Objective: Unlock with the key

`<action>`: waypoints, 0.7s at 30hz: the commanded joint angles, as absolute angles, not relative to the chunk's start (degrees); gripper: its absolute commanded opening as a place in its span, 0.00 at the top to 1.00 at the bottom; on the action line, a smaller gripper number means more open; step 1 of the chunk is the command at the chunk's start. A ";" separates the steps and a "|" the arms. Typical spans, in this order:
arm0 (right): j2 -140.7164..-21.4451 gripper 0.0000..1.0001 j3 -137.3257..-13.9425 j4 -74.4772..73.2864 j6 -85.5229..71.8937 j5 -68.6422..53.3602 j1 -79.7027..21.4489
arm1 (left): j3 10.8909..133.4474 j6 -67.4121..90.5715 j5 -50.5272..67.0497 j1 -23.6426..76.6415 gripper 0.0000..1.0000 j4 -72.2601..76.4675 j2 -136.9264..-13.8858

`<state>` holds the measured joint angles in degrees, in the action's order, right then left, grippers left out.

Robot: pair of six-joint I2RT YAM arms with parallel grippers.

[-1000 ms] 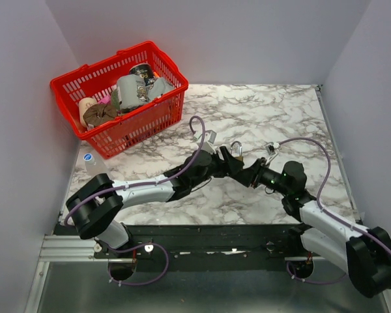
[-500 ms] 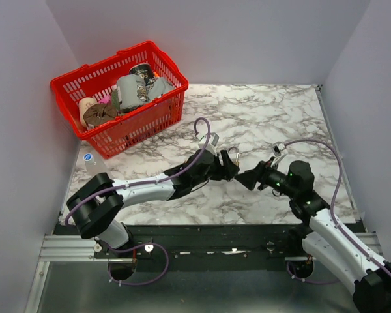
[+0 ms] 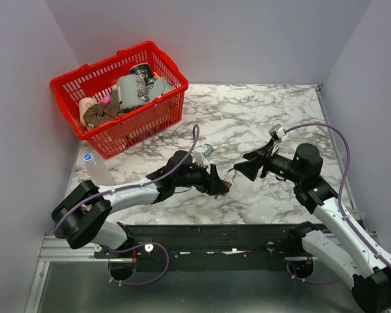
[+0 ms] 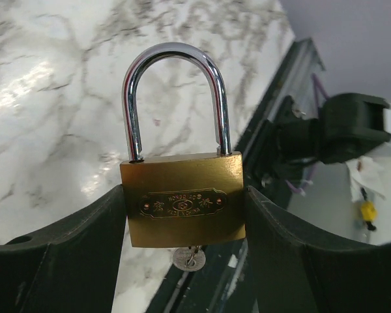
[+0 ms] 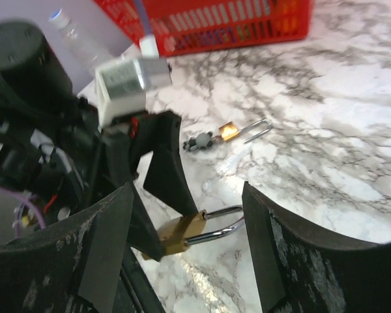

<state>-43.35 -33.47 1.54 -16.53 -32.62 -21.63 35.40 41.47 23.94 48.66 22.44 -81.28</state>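
My left gripper is shut on a brass padlock, one finger on each side of its body and the silver shackle pointing away. A small silver round piece sticks out under the padlock's bottom. From above, the left gripper holds this padlock low over the marble near the front. My right gripper stands open just to its right, with nothing between its fingers; the held padlock lies ahead of them. The key, dark-headed, rests on the marble beside a second small padlock.
A red basket full of items stands at the back left, with a plastic bottle standing in front of it. The metal rail runs along the table's near edge. Grey walls close off both sides.
My right gripper has opened and risen, away from the padlock. The left arm has brought the padlock toward the near edge and turned it.
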 commanded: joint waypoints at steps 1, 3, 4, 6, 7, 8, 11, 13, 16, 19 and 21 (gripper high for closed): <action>-46.05 0.24 -33.93 4.29 -12.21 -48.03 -21.62 | 37.79 39.82 38.84 46.32 1.00 25.95 -75.15; -47.63 0.24 -32.87 8.51 -13.00 -51.92 -21.53 | 38.49 39.99 43.04 45.01 1.00 25.23 -74.10; -48.16 0.24 -32.61 9.92 -14.05 -55.25 -21.62 | 38.84 40.08 44.28 44.74 1.00 24.09 -73.92; -49.30 0.24 -32.08 13.18 -14.85 -57.91 -21.62 | 39.81 39.99 47.70 44.39 1.00 22.95 -73.48; -49.57 0.24 -31.99 13.79 -15.20 -59.49 -21.62 | 40.08 39.90 48.59 44.04 1.00 21.63 -73.39; -49.66 0.24 -31.99 14.58 -15.29 -60.20 -21.62 | 40.34 39.90 49.30 43.86 1.00 21.27 -73.13; -50.18 0.24 -32.26 14.85 -15.29 -62.31 -21.62 | 40.60 40.52 51.94 42.89 1.00 20.48 -72.60; -50.18 0.24 -31.82 15.38 -15.99 -64.06 -21.62 | 40.87 41.04 53.43 42.37 1.00 20.13 -71.98; -50.36 0.24 -31.12 16.00 -16.35 -65.12 -21.71 | 41.04 41.92 54.31 41.22 1.00 20.48 -71.02; -50.89 0.24 -30.50 16.35 -16.26 -64.87 -21.71 | 40.87 43.06 55.63 40.52 1.00 21.53 -70.23; -51.41 0.24 -30.41 16.35 -16.35 -64.86 -21.80 | 41.13 43.42 55.81 40.34 1.00 21.18 -69.79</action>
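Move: The right hand is empty and open; the big padlock's shackle lies some 5 cm to its left, about 3 cm back and 9 cm lower. The brass body, in the left fingers, is around 7 cm left, 5 cm back and 11 cm below the right hand. From the left hand, the right fingertips are about 5 cm ahead, 9 cm right and 11 cm above. The small padlock rests roughly 12 cm ahead, 20 cm left and 21 cm below the right hand. Up some 7 cm and back about 4 cm, drifting left, the left hand lifts the padlock to the right hand's level, keeping its grip and turning clockwise. The right hand draws back and to its left, swinging counter-clockwise some 30 degrees, to bring its wide-open fingers to the shackle; contact can't be made out. ##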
